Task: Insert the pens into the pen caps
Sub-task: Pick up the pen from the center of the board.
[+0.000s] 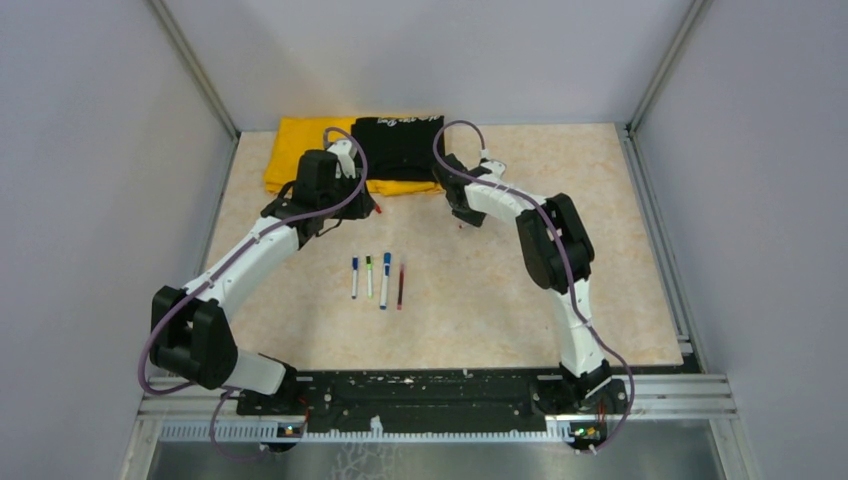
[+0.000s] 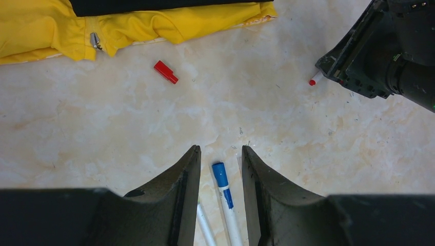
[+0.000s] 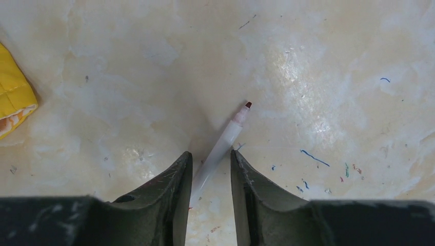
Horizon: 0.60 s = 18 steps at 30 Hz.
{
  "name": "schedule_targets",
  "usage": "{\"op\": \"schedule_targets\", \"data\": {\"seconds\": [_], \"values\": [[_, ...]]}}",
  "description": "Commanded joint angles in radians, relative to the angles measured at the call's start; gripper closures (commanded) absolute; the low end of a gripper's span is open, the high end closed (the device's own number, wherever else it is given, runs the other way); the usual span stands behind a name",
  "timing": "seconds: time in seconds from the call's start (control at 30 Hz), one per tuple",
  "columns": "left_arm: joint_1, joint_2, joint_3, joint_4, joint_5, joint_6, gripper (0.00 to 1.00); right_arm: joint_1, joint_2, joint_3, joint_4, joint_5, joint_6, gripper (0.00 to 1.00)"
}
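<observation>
Four capped pens point(image 1: 377, 280) lie side by side mid-table: two blue, one green, one maroon. My left gripper point(image 2: 220, 154) hangs open above them, holding nothing; a blue-capped pen point(image 2: 221, 179) shows on the table through its gap. A loose red pen cap point(image 2: 165, 72) lies ahead of it near the cloth. My right gripper point(image 3: 211, 156) is down at the table, its jaws either side of an uncapped white pen point(image 3: 225, 141) with a red tip. That pen lies slantwise across the gap, which is wider than its barrel. The same pen's back end pokes from under the right gripper point(image 1: 462, 213).
A yellow cloth point(image 1: 300, 150) with a black cloth point(image 1: 400, 140) on it lies along the back edge. Grey walls and metal rails point(image 1: 655, 200) close in the table on three sides. Small ink marks point(image 3: 313, 156) dot the surface.
</observation>
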Motion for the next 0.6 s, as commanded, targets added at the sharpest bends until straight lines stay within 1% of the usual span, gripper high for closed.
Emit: {"op": "schedule_targets", "data": {"seconds": [0.0, 0.17, 0.27, 0.43, 0.5, 0.57], "values": [[-0.003, -0.015, -0.005, 0.023, 0.024, 0.001, 0.59, -0.016, -0.038, -0.034, 0.012, 0.013, -0.034, 0.7], [-0.003, -0.011, -0.006, 0.025, 0.034, 0.0, 0.59, -0.04, -0.098, -0.119, 0.08, -0.037, -0.083, 0.85], [-0.002, -0.01, -0.007, 0.028, 0.053, 0.001, 0.59, -0.055, -0.156, -0.184, 0.13, -0.074, -0.127, 0.91], [-0.001, -0.029, -0.033, 0.074, 0.14, -0.006, 0.57, -0.067, -0.255, -0.283, 0.247, -0.193, -0.275, 0.99], [-0.003, -0.044, -0.05, 0.109, 0.198, -0.012, 0.57, -0.067, -0.323, -0.352, 0.334, -0.265, -0.328, 1.0], [-0.002, -0.065, -0.075, 0.155, 0.26, -0.023, 0.57, -0.067, -0.404, -0.457, 0.443, -0.363, -0.377, 1.0]]}}
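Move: The uncapped red pen lies right between the right hand's open fingers, its middle barely 1 cm ahead of and below the hand point, tip aimed mostly right. From this hand the red cap is about 21 cm left and 3 cm ahead; the capped red pen is some 16 cm left and 15 cm back, the big blue pen 19 cm left and 14 cm back. From the left hand the uncapped pen lies about 20 cm right, 5 cm ahead and 16 cm down. Close the right fingers on the barrel of the uncapped pen until they pinch it, staying low. As they shut, draw the hand back and to the right by about 4 cm in all, turning some 10 degrees counter-clockwise. Towards the end, ease the left hand about 2 cm right and slightly back, turning a little clockwise, its fingers still half open. ##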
